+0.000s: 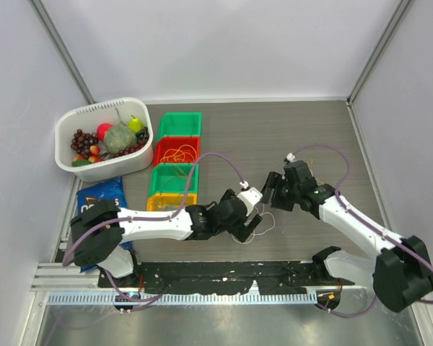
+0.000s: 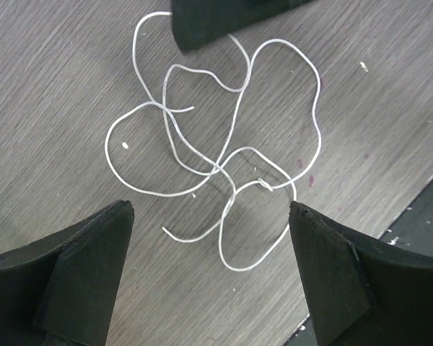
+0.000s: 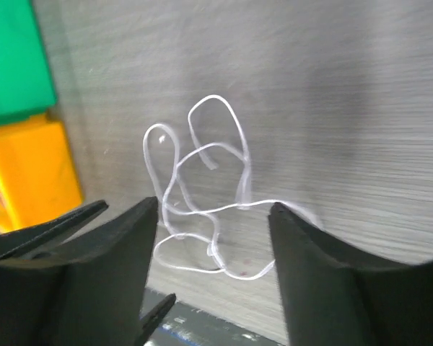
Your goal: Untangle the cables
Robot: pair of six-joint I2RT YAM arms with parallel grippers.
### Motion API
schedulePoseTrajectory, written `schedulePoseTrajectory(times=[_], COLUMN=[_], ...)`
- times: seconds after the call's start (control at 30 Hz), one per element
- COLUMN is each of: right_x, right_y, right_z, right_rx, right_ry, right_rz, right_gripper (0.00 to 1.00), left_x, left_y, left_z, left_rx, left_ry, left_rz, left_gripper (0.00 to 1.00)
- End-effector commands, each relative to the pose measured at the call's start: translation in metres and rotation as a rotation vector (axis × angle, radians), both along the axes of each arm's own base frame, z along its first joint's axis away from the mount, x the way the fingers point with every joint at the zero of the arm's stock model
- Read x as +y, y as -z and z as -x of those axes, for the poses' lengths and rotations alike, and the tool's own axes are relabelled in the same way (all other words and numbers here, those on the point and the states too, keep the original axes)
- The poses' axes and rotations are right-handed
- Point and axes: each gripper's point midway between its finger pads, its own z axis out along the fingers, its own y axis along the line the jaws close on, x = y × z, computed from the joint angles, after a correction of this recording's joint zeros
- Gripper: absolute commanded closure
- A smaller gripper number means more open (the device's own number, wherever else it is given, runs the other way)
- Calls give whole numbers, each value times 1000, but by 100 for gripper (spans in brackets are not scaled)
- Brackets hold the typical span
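Observation:
A white cable (image 1: pixel 264 223) lies in loose crossing loops on the wooden table (image 1: pixel 303 137), near the front middle. In the left wrist view the same white cable (image 2: pixel 220 167) spreads flat just beyond my left gripper (image 2: pixel 211 209), which hangs open above it with nothing between its fingers. My right gripper (image 3: pixel 214 204) is open too. One strand of the white cable (image 3: pixel 202 211) runs across the gap to its right fingertip; whether it touches is unclear. From above, the left gripper (image 1: pixel 248 229) and the right gripper (image 1: pixel 273 190) face each other over the tangle. An orange cable (image 1: pixel 176 153) lies in the red bin.
A row of small bins stands left of centre: green (image 1: pixel 180 115), red (image 1: pixel 159 148), green (image 1: pixel 159 180), yellow (image 1: pixel 153 205). A white basket (image 1: pixel 94 173) of toy fruit and a blue bag (image 1: pixel 101 193) sit far left. A black strip (image 1: pixel 224 274) runs along the near edge.

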Motion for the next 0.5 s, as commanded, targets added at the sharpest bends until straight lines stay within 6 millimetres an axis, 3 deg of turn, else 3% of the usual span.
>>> schedulePoseTrajectory(times=[0.0,0.1,0.23,0.47], right_x=[-75,-93,-97,-95], right_y=[-42,-65,-85,-81], right_z=[-22,-23,-23,-19], right_rx=[-165,-211,-268,-260], right_ry=[246,307,324,294], right_rz=[309,308,266,247], right_gripper=[24,22,23,24], left_x=[-18,-30,-41,-50], left_y=[-7,1,21,49], left_z=[-13,-14,-12,3], left_rx=[-54,-53,-37,37], left_ry=[17,57,135,307], left_rz=[-54,-91,-177,-305], left_gripper=[7,5,5,5])
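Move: The loose white cable's middle lies about 4 cm to the left hand's right, level fore and aft, some 6 cm below it. The yellow bin stands about 22 cm to that hand's left and 5 cm farther out. From the right hand, the white cable is roughly 6 cm back, 3 cm left and 5 cm down; the white-orange tangle is about 11 cm right and 7 cm ahead. Left dips rightward about 6 cm towards the white cable as the right opens wider, retreating right and up. ##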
